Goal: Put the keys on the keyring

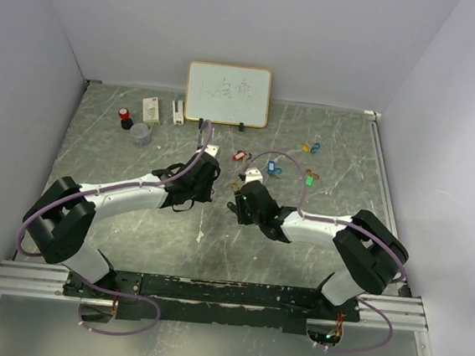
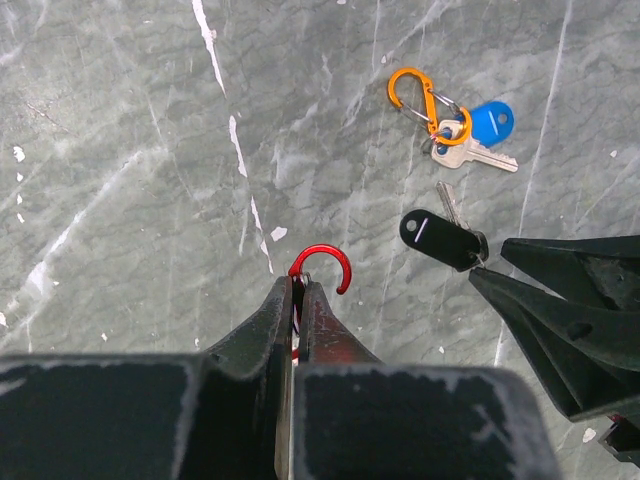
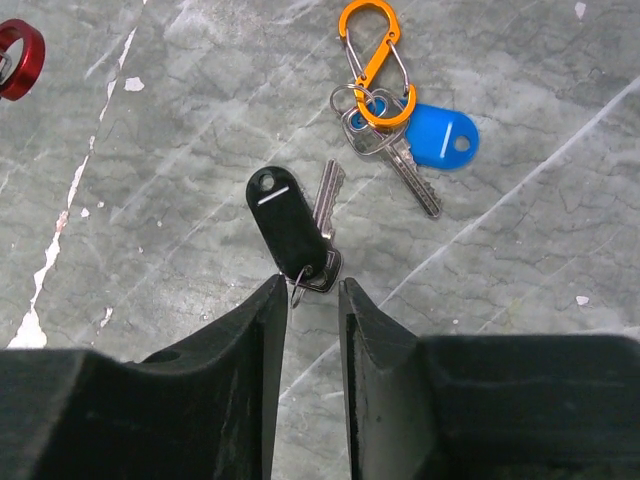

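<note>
My left gripper [image 2: 298, 283] is shut on a red carabiner clip [image 2: 322, 262]; its open hook sticks out past the fingertips, just above the table. A black key tag [image 3: 285, 222] with a metal key and small ring lies flat right in front of my right gripper [image 3: 312, 285]. That gripper is open with a narrow gap, and the ring touches its left fingertip. An orange carabiner [image 3: 372, 60] holding a blue tag [image 3: 440, 135] and a key lies further off. In the top view both grippers, left [image 1: 212, 197] and right [image 1: 237, 201], meet at mid-table.
More small coloured tags lie behind the grippers: red [image 1: 240, 155], blue [image 1: 274, 170], green [image 1: 310, 180] and another pair [image 1: 311, 148]. A whiteboard [image 1: 228, 94] stands at the back. A red-topped item [image 1: 125, 118], a white box [image 1: 152, 108] and a grey cup [image 1: 142, 133] sit at the back left.
</note>
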`<state>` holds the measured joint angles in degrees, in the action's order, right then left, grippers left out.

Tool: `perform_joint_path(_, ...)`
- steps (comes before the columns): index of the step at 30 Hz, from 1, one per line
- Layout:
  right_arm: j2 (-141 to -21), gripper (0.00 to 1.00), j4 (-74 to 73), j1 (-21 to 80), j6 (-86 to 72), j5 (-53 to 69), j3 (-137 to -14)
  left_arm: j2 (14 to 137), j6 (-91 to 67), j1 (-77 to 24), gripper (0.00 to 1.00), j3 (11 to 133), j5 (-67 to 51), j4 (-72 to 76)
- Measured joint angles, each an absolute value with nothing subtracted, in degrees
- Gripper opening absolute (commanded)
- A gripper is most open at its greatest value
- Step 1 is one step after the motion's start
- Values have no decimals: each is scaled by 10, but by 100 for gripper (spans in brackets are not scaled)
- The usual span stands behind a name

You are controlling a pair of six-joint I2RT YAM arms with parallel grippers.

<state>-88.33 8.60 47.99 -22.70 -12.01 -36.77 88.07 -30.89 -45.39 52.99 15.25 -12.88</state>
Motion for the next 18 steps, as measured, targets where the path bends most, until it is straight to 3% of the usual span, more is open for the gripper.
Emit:
perform_joint_path(7, -895, 17, 87, 480, -232, -120, -377, 881, -309, -451, 7, 528, 152, -129)
perform_joint_path(13, -896, 0, 86, 480, -232, -121, -379, 881, -309, -450, 7, 528, 152, -129)
perform_joint_path(18, -896, 0, 83, 480, -233, -128, -381, 881, -309, -449, 7, 528, 152, -129)
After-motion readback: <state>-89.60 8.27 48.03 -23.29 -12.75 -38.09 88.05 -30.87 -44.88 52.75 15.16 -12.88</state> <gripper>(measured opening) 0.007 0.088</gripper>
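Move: The right hand is already down at the wire ring on the near end of the black key tag, whose middle lies about 2 cm ahead, 2 cm left and 1 cm below. From this hand, the orange carabiner is some 9 cm ahead and 3 left, and the blue tag 8 ahead and 1 right. The red carabiner in the left fingers sits about 3 cm ahead, 9 left and 5 higher. From the left hand the black tag is about level, 7 cm right and 6 below. Staying almost in place, with only about half a centimetre of drift forward and left at table height and no wrist turn, the right hand draws its partly open fingers fully together over the wire ring at the black tag's near end and pinches it. The left hand holds still, keeping the red carabiner in its nearly shut fingers. ##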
